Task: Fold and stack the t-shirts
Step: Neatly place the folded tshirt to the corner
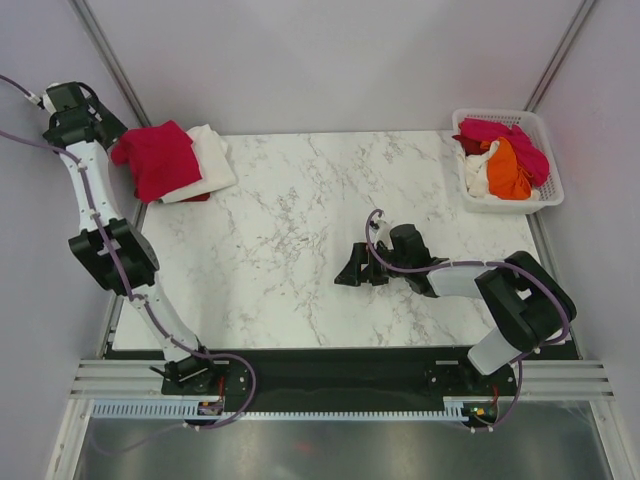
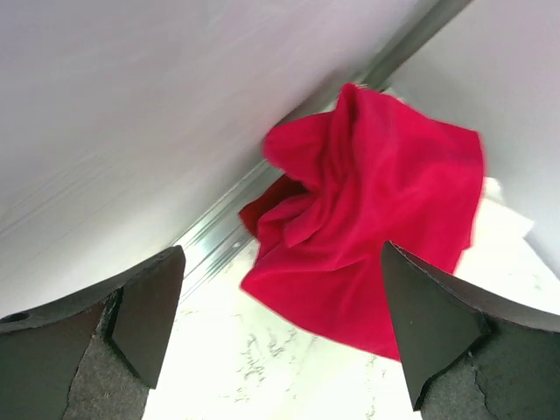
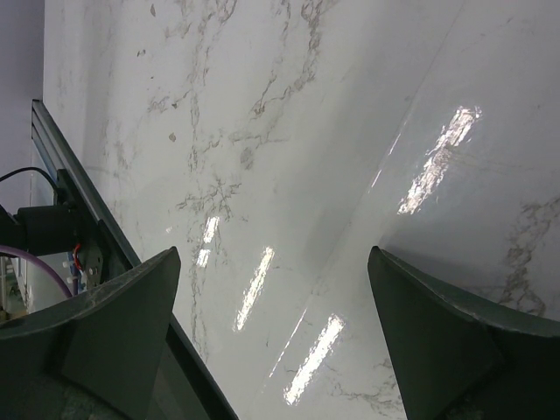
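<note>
A crimson-red t-shirt (image 1: 160, 158) lies crumpled on a folded cream-white t-shirt (image 1: 212, 160) at the table's far left corner. My left gripper (image 1: 113, 141) hovers just left of it, open and holding nothing. In the left wrist view the red t-shirt (image 2: 376, 227) lies beyond the gap between the two spread fingers (image 2: 149, 311), and a strip of the cream shirt (image 2: 503, 210) shows behind it. My right gripper (image 1: 350, 270) rests low over the middle of the table, open. Its wrist view shows only bare marble between the fingertips (image 3: 437, 332).
A white lattice basket (image 1: 545, 150) stands at the far right corner, holding pink (image 1: 500, 132), orange (image 1: 508, 172) and white shirts. A dark red edge (image 1: 196, 198) pokes out beneath the cream shirt. A metal rail (image 2: 219, 232) runs along the table's left side by the wall.
</note>
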### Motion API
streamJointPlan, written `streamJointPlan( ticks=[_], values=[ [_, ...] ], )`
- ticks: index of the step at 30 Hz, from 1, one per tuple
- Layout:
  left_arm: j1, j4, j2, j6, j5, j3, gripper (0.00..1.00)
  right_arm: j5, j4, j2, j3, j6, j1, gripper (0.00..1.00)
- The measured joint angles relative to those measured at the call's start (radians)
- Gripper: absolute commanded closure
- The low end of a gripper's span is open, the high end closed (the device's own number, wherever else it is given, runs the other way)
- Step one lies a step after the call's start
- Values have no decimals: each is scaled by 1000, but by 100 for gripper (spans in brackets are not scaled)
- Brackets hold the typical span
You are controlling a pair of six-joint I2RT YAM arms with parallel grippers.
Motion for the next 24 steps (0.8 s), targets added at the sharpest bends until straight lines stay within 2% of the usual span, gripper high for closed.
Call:
streamJointPlan(
  ticks=[5,8,13,18,24],
  values=[
    [-77,19,-56,48,-94,-117,0,0,1,0,0,-1,1,2],
    [-207,39,-57,102,-135,-143,0,0,2,0,0,-3,2,2],
    [-401,67,-56,139,-126,-165,0,1,4,-1,-2,-5,3,2],
    [-418,81,-38,142,-98,-240,0,5,7,-3,-4,-6,5,2],
    [-417,81,68,210,-140,-247,0,4,7,-3,-4,-7,6,2]
  ],
)
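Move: The red t-shirt, already let go on the corner stack, lies about 10 cm ahead of the open left hand, roughly 5 cm to its right and some 25 cm below. The white shirt under it is centred about 14 cm right and 10 cm ahead; the dark-red cloth lowest in the stack is about 9 cm right and 6 cm ahead. From the idle right hand, the red t-shirt is some 36 cm ahead and 50 cm left. The open left hand swings 20 cm right, turning clockwise, then sinks about 10 cm towards the white shirt. ##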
